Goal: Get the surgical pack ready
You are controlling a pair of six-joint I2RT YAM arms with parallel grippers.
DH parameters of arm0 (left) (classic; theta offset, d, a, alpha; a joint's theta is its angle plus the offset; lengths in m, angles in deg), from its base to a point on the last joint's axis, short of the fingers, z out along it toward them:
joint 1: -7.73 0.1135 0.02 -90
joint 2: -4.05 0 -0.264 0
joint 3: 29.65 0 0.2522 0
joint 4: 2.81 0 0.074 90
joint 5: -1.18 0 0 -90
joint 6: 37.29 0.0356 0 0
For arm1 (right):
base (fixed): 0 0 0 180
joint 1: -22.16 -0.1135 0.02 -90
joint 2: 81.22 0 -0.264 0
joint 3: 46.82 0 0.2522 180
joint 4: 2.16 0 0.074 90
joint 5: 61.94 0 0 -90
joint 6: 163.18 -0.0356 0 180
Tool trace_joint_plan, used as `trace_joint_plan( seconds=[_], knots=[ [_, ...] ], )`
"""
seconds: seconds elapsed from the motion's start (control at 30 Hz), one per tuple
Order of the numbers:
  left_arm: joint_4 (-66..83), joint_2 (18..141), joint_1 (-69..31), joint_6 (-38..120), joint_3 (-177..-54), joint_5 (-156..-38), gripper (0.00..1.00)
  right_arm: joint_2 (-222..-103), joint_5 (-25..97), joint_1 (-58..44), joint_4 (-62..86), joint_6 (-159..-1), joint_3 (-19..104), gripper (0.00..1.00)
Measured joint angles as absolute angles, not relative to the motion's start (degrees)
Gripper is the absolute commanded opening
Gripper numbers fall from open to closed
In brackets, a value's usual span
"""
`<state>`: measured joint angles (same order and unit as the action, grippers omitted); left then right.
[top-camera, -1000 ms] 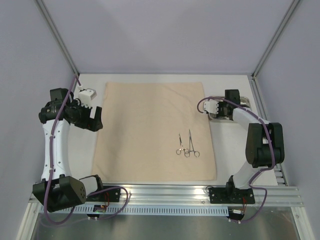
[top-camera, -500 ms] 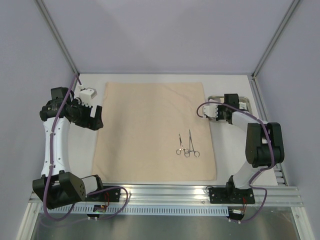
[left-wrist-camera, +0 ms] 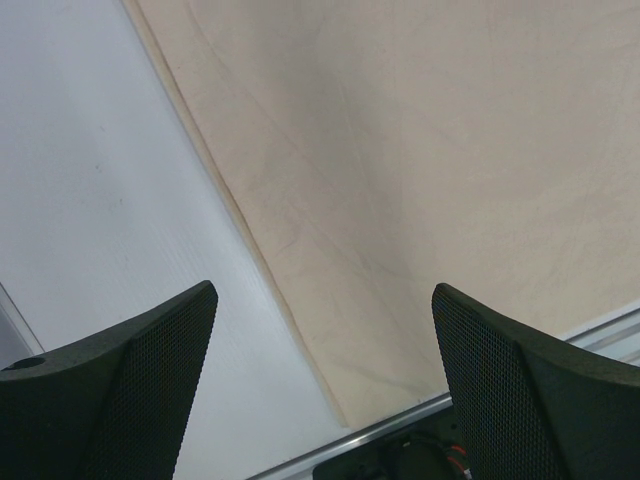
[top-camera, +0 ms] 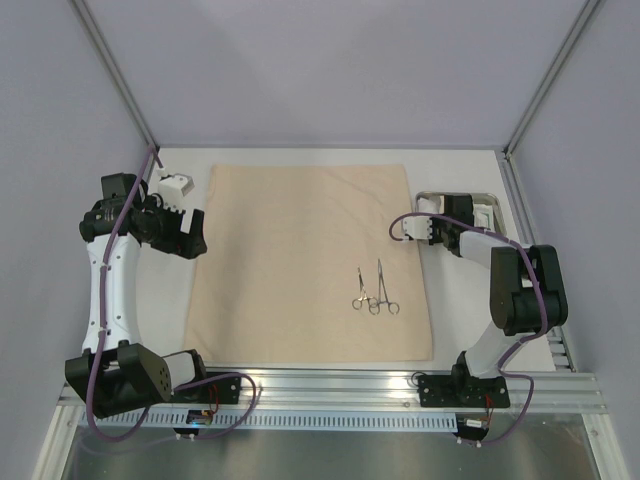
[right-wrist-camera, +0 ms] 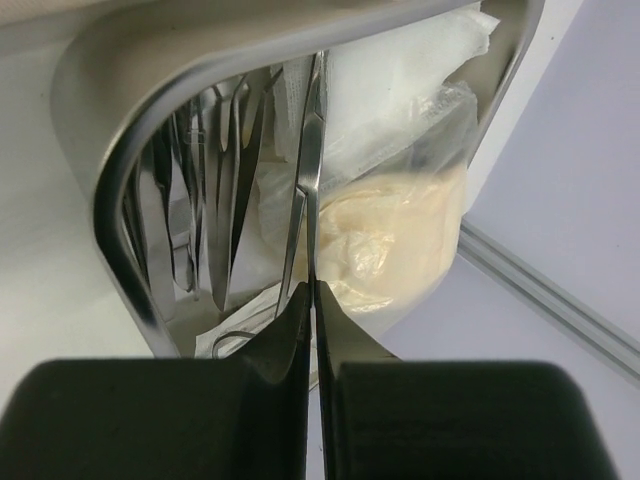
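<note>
The tan cloth sheet (top-camera: 310, 260) lies spread flat on the table. Two steel clamps (top-camera: 375, 290) rest on its right part. The steel tray (top-camera: 487, 199) stands right of the cloth and holds more clamps (right-wrist-camera: 200, 200), white packets (right-wrist-camera: 400, 90) and a yellowish clear bag (right-wrist-camera: 390, 240). My right gripper (top-camera: 462, 212) is at the tray's left edge, shut and empty, just above a hinged steel clamp lying in the tray. My left gripper (top-camera: 193, 233) hangs open over the cloth's left edge (left-wrist-camera: 420, 180), with nothing between its fingers (left-wrist-camera: 325, 400).
Bare white table (left-wrist-camera: 100, 200) lies left of the cloth. An aluminium rail (top-camera: 330, 385) runs along the near edge. Grey walls with metal posts close in the sides and back. A white wrist block (top-camera: 172, 185) sits near the back left corner.
My right wrist has shifted toward the near side and lower at the tray's left edge, so more of the tray shows. The left arm has barely moved.
</note>
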<state>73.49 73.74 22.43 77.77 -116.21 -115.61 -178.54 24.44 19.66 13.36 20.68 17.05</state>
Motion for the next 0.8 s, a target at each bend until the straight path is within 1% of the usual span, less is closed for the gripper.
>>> trace_joint_plan(
  seconds=[0.2, 0.53, 0.63, 0.67, 0.73, 0.77, 0.8],
  knots=[
    [72.8, 74.2, 22.4, 77.9, -116.2, -115.7, 0.97, -178.5, 23.6, 19.7, 11.4, 21.3, 16.8, 0.04],
    [72.8, 74.2, 22.4, 78.6, -116.2, -115.7, 0.97, -178.5, 23.5, 19.7, 10.9, 21.8, 16.4, 0.04],
    [72.8, 74.2, 22.4, 78.7, -116.2, -115.7, 0.98, -178.5, 23.5, 19.6, 10.8, 21.8, 16.1, 0.09],
    [72.7, 74.2, 22.4, 78.7, -116.2, -115.7, 0.98, -178.5, 23.5, 19.6, 10.8, 21.8, 16.0, 0.15],
    [72.7, 74.2, 22.5, 78.8, -116.2, -115.7, 0.98, -178.5, 23.5, 19.6, 10.8, 21.6, 15.8, 0.21],
    [72.6, 74.2, 22.4, 78.8, -116.2, -115.7, 0.98, -178.5, 23.5, 19.6, 10.8, 21.6, 15.7, 0.26],
    [72.5, 74.2, 22.4, 78.8, -116.2, -115.7, 0.98, -178.5, 23.5, 19.6, 10.7, 21.6, 15.7, 0.27]
  ],
)
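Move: Just under the right hand, slightly back and to its left, lies the instrument pile in the tray: about 3 cm back, 4 cm left and 4 cm lower. The bag of cotton sits some 3 cm ahead and 2 cm left; the gauze is roughly 4 cm ahead and 7 cm left; the paper packets are 1 cm ahead and 6 cm right, all about 4 cm down. From the left hand the pile is around 58 cm right, 10 cm ahead and 20 cm below. Holding nearly still over the tray, the right hand keeps its pinch on the hemostat's shanks, tips pointing left, while easing barely half a centimetre forward and up and settling back again. Then the fingers part to about a quarter of their range and let go of the hemostat above the instrument pile; the wrist hardly turns. ##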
